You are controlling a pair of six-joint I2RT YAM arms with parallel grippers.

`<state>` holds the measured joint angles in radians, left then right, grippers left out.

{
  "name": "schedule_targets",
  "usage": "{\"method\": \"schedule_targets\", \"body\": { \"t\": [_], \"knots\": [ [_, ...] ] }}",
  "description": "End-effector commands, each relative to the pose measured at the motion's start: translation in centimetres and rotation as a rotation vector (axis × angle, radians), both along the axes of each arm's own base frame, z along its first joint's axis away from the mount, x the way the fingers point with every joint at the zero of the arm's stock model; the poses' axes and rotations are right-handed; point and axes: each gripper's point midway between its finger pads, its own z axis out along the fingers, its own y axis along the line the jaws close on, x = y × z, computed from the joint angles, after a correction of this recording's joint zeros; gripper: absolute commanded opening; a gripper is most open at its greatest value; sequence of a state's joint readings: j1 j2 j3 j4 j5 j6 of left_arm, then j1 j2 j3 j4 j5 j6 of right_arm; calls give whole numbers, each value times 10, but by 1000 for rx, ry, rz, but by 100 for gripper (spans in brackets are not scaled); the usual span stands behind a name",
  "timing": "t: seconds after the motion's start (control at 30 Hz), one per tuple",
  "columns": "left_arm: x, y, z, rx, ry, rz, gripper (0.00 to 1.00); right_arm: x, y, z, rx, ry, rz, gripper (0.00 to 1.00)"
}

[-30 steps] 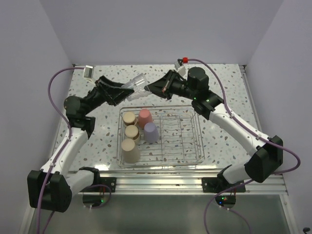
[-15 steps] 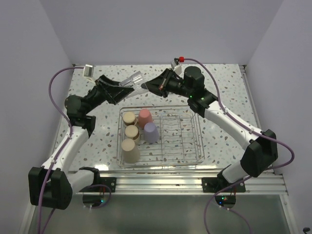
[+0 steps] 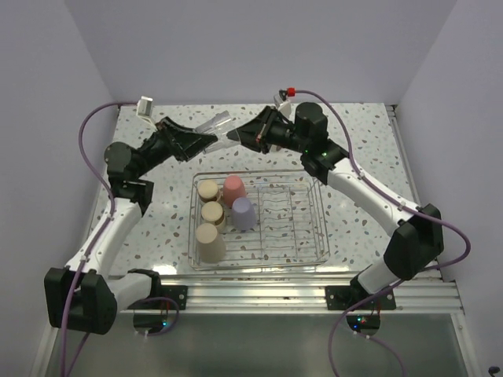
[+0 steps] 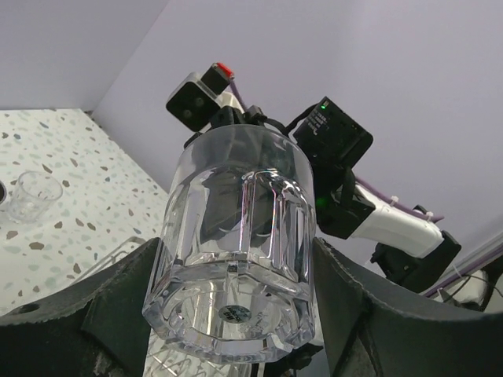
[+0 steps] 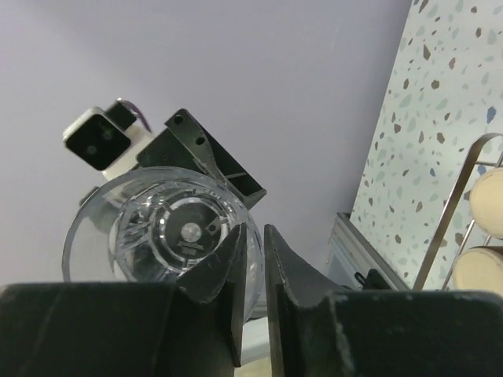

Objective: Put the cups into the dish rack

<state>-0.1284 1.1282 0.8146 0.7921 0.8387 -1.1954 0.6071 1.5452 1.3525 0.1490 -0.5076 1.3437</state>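
Note:
A clear cup hangs on its side above the back of the table, held by my left gripper while the right one lets go. My left gripper is shut on its lower body; in the left wrist view the clear cup shows its base between both fingers. My right gripper is letting go of the rim wall of the clear cup, one finger inside, one outside. The dish rack holds a tall tan cup, two short brown cups, a pink cup and a lavender cup, all upside down.
Another clear cup stands upright on the speckled table at the back, right of the middle. The rack's right half holds only wire dividers. Walls close in the table at the back and both sides.
The right gripper has started to open at the cup's rim. Both grippers and the cup have shifted a little toward the back wall. The cups in the rack have not moved.

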Motion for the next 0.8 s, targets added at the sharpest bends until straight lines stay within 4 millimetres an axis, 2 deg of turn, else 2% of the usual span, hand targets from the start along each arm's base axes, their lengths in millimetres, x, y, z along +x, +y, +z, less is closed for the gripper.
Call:
{"method": "schedule_targets", "body": {
  "t": [0.0, 0.03, 0.07, 0.1, 0.13, 0.17, 0.2, 0.23, 0.27, 0.3, 0.33, 0.37, 0.43, 0.47, 0.57, 0.77],
  "knots": [
    [-5, -6, 29, 102, -97, 3, 0, 3, -3, 7, -82, -62, -21, 20],
    [0, -5, 27, 133, -85, 21, 0, 2, -10, -9, -165, -59, -22, 41],
    [6, -4, 14, 196, -48, 44, 0, 1, -16, -8, -191, -75, -31, 51],
    [8, -1, 24, 219, -67, 71, 0, 2, -23, -10, -224, -82, -54, 58],
    [12, 0, 21, 253, -56, 83, 0, 3, -34, -22, -286, -75, -65, 66],
    [15, 3, 3, 332, -17, 94, 0, 1, -43, -21, -303, -83, -81, 67],
    [17, 7, 10, 366, -19, 128, 0, 1, -50, -24, -321, -84, -90, 68],
    [18, 10, 6, 402, -8, 146, 0, 5, -64, -31, -359, -76, -115, 69],
    [17, 15, -9, 471, 23, 157, 0, 4, -72, -35, -382, -73, -127, 70],
    [20, 20, -3, 500, 16, 197, 0, 10, -89, -35, -427, -104, -171, 70],
    [16, 24, -16, 557, 43, 198, 0, 5, -101, -42, -485, -84, -182, 71],
    [17, 27, -16, 583, 45, 221, 0, 4, -113, -42, -527, -93, -205, 71],
    [9, 27, -29, 639, 70, 204, 0, 5, -146, -56, -684, -93, -269, 72],
    [6, 26, -32, 654, 77, 197, 0, 5, -155, -58, -726, -96, -285, 72],
    [-15, 4, -44, 740, 79, 119, 0, 1, -185, -65, -832, -107, -310, 72],
    [-63, -20, -72, 863, 96, -53, 0, -3, -195, -72, -861, -102, -316, 72]
  ]
}}
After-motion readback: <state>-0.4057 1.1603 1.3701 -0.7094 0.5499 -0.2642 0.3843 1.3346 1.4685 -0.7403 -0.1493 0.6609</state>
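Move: The left hand holds the clear cup; the middle of the dish rack lies about 7 cm back, 11 cm to its right and 36 cm below. From the left hand the purple cup is some 4 cm back and 7 cm right, the red cup 3 cm ahead and 4 cm right, both about 33 cm down. The right fingers still pinch the clear cup's rim, the cup's middle 3 cm left of that hand and level fore and aft. Right fingers release the rim, retreating 18 cm right; left tips and lowers the cup 7 cm towards rack. ##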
